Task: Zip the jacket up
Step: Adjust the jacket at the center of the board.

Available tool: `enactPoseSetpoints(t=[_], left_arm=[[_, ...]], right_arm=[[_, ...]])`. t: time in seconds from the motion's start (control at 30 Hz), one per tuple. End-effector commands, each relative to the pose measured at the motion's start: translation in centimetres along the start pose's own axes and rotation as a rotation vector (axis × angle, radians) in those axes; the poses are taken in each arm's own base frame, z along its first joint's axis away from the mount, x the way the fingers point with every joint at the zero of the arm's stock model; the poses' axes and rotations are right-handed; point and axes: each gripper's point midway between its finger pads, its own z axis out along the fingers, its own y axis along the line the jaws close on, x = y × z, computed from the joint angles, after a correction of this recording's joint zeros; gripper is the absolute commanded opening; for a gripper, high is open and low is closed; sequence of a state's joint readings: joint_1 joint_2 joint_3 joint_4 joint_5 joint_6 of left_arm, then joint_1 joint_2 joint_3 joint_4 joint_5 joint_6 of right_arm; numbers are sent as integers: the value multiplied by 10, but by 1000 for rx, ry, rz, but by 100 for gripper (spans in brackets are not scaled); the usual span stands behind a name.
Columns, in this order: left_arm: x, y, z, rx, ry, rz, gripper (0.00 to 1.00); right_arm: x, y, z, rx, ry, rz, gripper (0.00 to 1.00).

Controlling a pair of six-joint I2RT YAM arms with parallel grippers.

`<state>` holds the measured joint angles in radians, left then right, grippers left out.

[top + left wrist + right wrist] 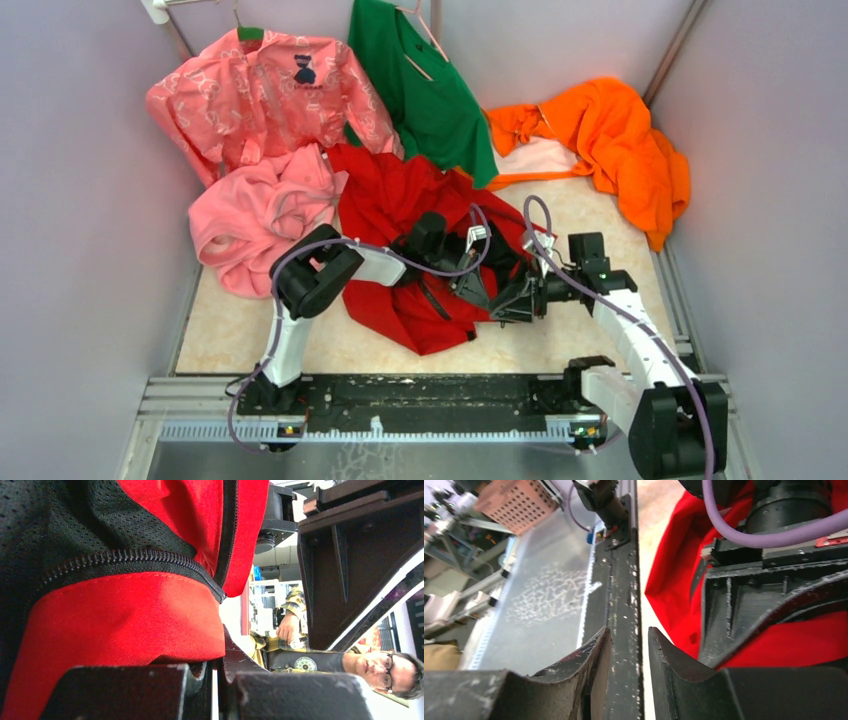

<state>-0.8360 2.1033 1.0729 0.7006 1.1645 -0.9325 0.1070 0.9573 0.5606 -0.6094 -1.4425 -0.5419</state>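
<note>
The red jacket [390,205] lies crumpled mid-table, its near part lifted between my two grippers. In the left wrist view its red hem [125,625], dark zipper teeth [125,559] and black mesh lining [75,515] fill the left half of the frame. My left gripper [219,666] is shut, with the hem caught at its fingertips. From above, that left gripper [478,285] sits on the jacket's near right part. My right gripper [515,300] is just to its right and faces it. The right gripper [629,636] is open with nothing between its fingers, and red jacket cloth [674,580] lies beyond.
A pink fleece garment [250,215] lies left of the jacket. A pink patterned shirt [265,95] and a green garment [420,90] hang at the back, and an orange garment [610,140] lies at back right. Grey walls close both sides. A black rail [400,400] runs along the near edge.
</note>
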Motion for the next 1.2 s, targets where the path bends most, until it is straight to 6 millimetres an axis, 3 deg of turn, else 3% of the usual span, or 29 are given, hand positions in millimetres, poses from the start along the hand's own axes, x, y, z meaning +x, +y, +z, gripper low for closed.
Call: enactPoseSetpoints(t=[0.0,0.13,0.2,0.27,0.47,0.53,0.67,0.77,0.87,1.0,1.1,1.17], left_arm=[[1,6,3,10,-3,12,0],[3,7,3,9,-3,8,0],[2,7,3,5,-10,9,0],[-1,9,2,-6,-27,6,0],[-16,15,-5,-35,-95,-7,0],[-16,15,-4,-33,-94,-6,0],[-13,14,-5,-27,-91,-7,0],[-9,14,-6,-25,-86,-8,0],[-6,13,-6,-23,-77,-9,0],[-4,13,-4,-25,-74,-3,0],[-2,13,-3,-27,-72,0,0],[-2,12,-2,-26,-73,3,0]], right_arm=[[-18,22,-1,-111,-76,56,35],[-30,17,-2,-76,-55,115,35],[-35,-12,-5,82,-5,168,36],[-42,-27,-12,147,-34,181,36],[-63,-35,-21,196,-32,95,36],[-73,-52,-35,327,-9,84,36],[-96,-88,-92,529,-177,174,40],[-89,-108,-126,689,-168,128,55],[-81,-129,-145,844,-134,111,75],[-75,-136,-130,829,-40,102,83],[-60,-149,-117,862,57,131,83],[-55,-162,-120,919,76,151,82]])
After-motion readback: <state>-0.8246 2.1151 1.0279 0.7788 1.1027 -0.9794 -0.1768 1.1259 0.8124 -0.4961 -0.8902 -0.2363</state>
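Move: The jacket's right front edge lies about 14 cm ahead of the right hand, some 6 cm to its right and 14 cm below. The loose zipper end hangs almost straight below that hand, and the jacket's outer corner is some 20 cm ahead and 11 cm to the right. The left hand keeps the other front panel pinched; from it the right front edge is about 11 cm ahead, 9 cm to the right and 8 cm lower. The right hand leaves the space beside the left fingers and the zipper end, sweeping forward about 15 cm and curving out to its right, rising a few cm before it sinks again and swings slightly back left towards the jacket's right front edge. On the way it turns clockwise some 40 degrees, its fingers tipping down and opening from about a third to wide, while the shut left fingers keep their hold on the other panel and shift only about a centimetre. ##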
